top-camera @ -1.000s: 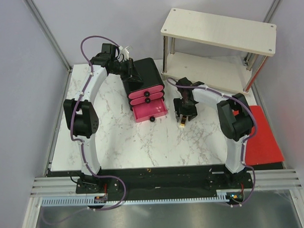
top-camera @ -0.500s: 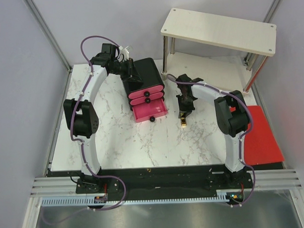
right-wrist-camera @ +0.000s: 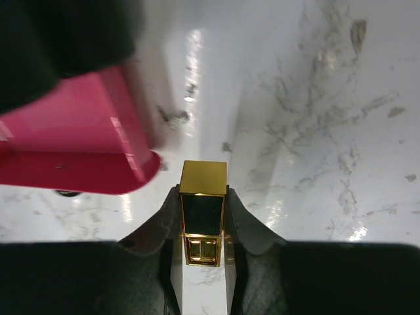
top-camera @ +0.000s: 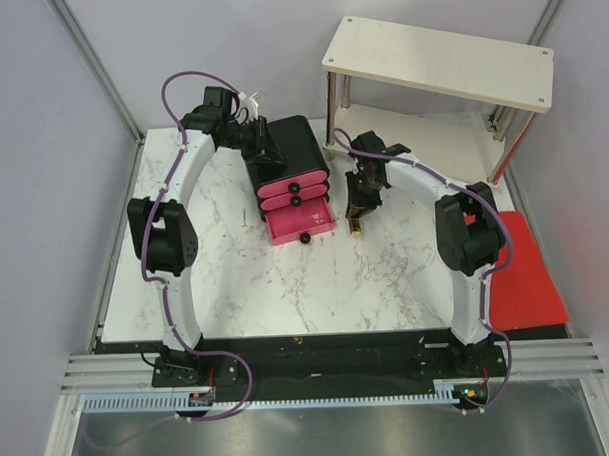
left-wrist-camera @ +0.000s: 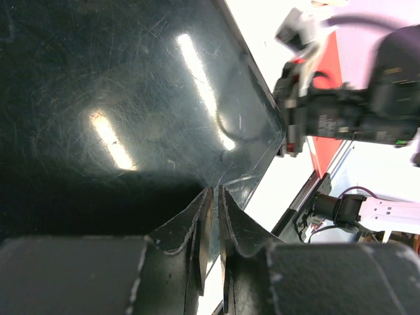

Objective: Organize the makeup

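My right gripper is shut on a gold-black tube and holds it just off the marble, right of the open pink bottom drawer. In the right wrist view the tube sits upright between my fingers, gold cap outward, with the gripper beside the drawer's corner. My left gripper rests at the back left of the black box. Its jaws stand almost together over the glossy box top, with nothing seen between them. No other makeup shows.
A pale two-level shelf stands at the back right. A red mat lies at the table's right edge. The box's two upper pink drawers are pushed in. The right arm shows in the left wrist view.
My right gripper has closed on the gold-black tube, lifted it off the marble and carried it left and back toward the open drawer. The left arm has not moved.
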Robot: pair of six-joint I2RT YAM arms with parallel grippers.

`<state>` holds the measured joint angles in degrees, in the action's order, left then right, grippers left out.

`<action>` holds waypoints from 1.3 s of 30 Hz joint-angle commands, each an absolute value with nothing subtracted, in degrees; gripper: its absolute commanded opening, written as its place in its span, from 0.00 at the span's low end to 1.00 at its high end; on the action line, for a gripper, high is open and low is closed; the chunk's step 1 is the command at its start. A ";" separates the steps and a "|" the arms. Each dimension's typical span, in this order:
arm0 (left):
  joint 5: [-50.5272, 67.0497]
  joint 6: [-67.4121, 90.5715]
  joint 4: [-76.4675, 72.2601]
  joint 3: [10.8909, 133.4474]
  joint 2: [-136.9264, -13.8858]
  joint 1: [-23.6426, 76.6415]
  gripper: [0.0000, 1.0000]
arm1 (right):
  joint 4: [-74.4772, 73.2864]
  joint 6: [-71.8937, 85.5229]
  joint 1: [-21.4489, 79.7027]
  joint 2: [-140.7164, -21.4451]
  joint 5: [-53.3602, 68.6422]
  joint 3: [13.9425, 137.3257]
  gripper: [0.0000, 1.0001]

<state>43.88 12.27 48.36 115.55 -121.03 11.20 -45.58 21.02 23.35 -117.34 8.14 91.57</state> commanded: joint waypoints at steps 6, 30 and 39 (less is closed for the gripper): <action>28.04 5.63 61.08 110.04 -128.41 11.25 0.20 | -34.64 34.17 23.29 -114.78 21.70 98.35 0.00; 28.12 5.10 61.08 110.04 -128.23 10.99 0.20 | -23.38 53.53 28.74 -117.77 18.63 94.57 0.27; 28.21 5.10 61.08 110.30 -128.23 10.81 0.20 | -22.15 52.65 29.44 -119.00 20.57 96.24 0.98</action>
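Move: I already hold the small gold-capped bottle in my right hand, and the open pink bottom drawer's middle lies about 12 cm to its left, level with it fore-and-aft and some 4 cm lower. The black organizer's middle is roughly 14 cm left and 9 cm farther out, about 4 cm above; the open drawer's black knob is some 12 cm left and 4 cm nearer me. From my left hand that drawer is about 8 cm back, 5 cm right and 17 cm below. I swing my right hand about 9 cm left, arching up some 6 cm with a little forward reach to carry the bottle over the drawer's right wall, tipping the fingertips leftward about 25 degrees and turning the wrist clockwise, and press against the organizer's right side. Then I lower and spread my fingers wide, letting go of the bottle; my left hand stays over the organizer's top. ##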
